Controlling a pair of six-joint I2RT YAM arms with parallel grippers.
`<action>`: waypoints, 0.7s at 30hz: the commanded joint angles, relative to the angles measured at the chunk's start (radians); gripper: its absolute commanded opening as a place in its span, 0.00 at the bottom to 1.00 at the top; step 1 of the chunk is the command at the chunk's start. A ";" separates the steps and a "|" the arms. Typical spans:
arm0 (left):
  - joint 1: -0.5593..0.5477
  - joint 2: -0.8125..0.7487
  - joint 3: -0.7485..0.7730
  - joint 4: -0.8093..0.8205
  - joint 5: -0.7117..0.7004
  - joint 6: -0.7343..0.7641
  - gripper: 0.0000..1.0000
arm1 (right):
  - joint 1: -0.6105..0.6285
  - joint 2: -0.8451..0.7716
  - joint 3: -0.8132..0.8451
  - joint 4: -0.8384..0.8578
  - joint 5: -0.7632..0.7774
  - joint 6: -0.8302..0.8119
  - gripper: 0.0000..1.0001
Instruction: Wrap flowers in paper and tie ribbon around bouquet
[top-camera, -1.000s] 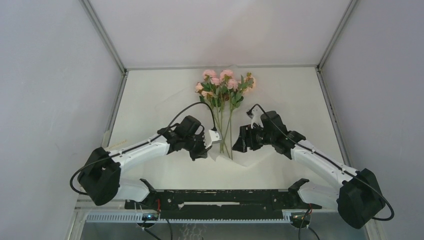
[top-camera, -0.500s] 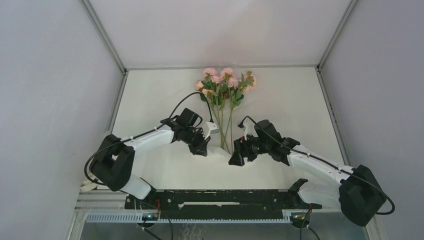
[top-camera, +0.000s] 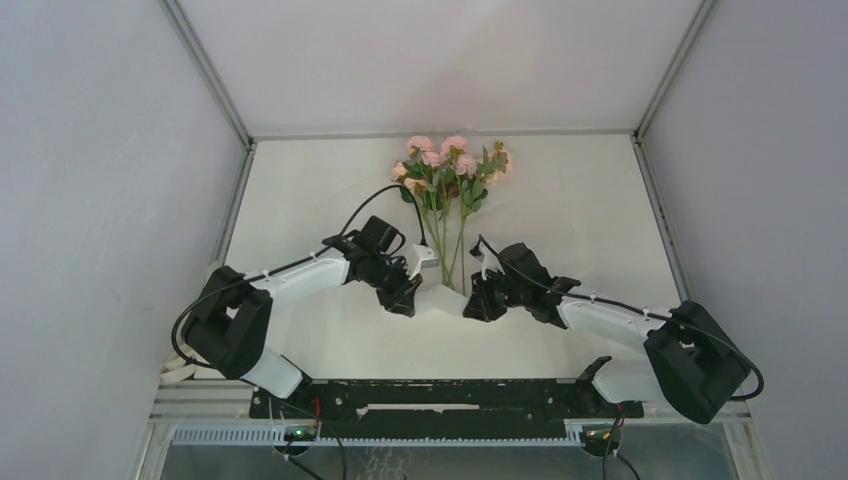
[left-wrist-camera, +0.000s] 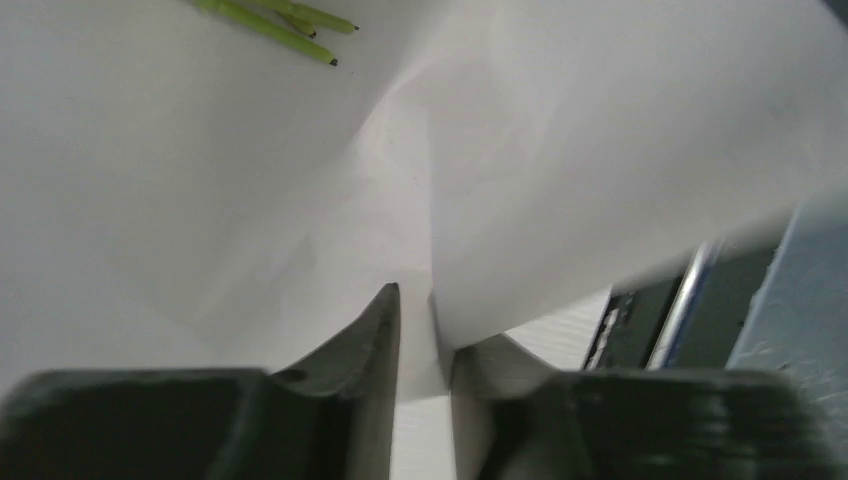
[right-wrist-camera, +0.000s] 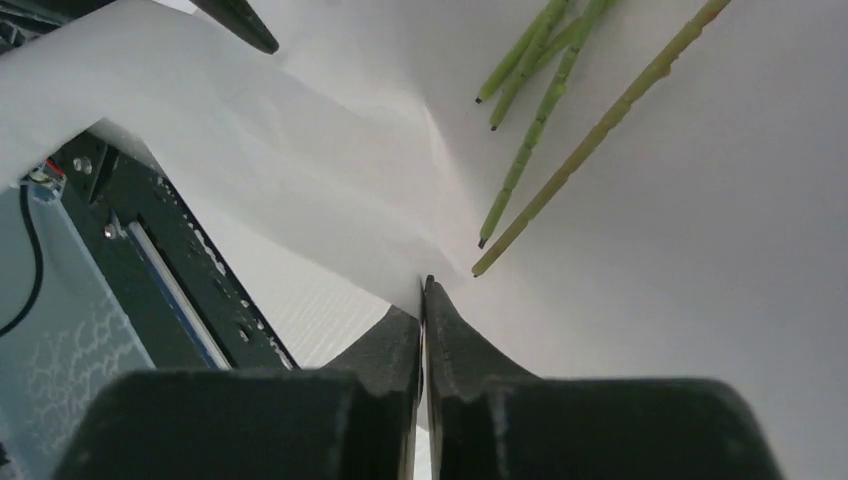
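The flowers (top-camera: 450, 168), pink roses on long green stems (right-wrist-camera: 560, 150), lie on the paper (top-camera: 560, 215), a thin white sheet spread on the table. The sheet's near corner (top-camera: 440, 298) is lifted into a fold between the two grippers. My right gripper (right-wrist-camera: 424, 285) (top-camera: 474, 303) is shut on the paper's edge (right-wrist-camera: 300, 170), just beside the stem ends. My left gripper (left-wrist-camera: 425, 315) (top-camera: 412, 298) has its jaws a narrow gap apart, with the paper's fold (left-wrist-camera: 600, 150) lying loosely between them and draped over one finger. The ribbon and a wrapped bouquet are out of view.
A black rail (top-camera: 440, 395) and a white slotted strip (top-camera: 400, 435) run along the near edge behind the arms. Grey walls (top-camera: 110, 200) close in the table on three sides. The left arm's black cable (top-camera: 365, 207) arcs above the sheet.
My right gripper has moved in to the left and shut on the lifted paper corner. My left gripper's jaws have eased slightly apart; it shifted back and down earlier.
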 joint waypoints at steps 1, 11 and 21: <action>0.006 -0.037 0.062 -0.054 0.011 0.081 0.51 | -0.009 -0.018 0.007 0.080 -0.028 -0.007 0.00; 0.162 -0.128 0.273 -0.728 -0.252 0.320 0.83 | -0.126 0.026 0.022 0.054 -0.184 0.096 0.00; 0.039 -0.280 0.199 -0.607 -0.371 0.271 0.81 | -0.103 0.060 0.076 -0.032 -0.152 0.144 0.00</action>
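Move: Between the left hand's barely parted fingers sits the near paper edge; the stem ends lie about 3 cm ahead of that hand, 11 cm to its right and 3 cm lower. The same paper edge is at the right hand's closing fingertips, with the stem ends roughly 3 cm ahead, 3 cm to its left and 3 cm below; the blooms are some 30 cm ahead and 6 cm to its left, a little lower. Opening wide, the left hand lets go of the paper and pulls away from the bouquet, about 11 cm to its left and some 7 cm up, its fingers swinging about 20 degrees towards straight down. The right hand finishes closing and pinches the paper edge beside the stem ends, holding within a centimetre or so while the wrist tips forward about 10 degrees. ##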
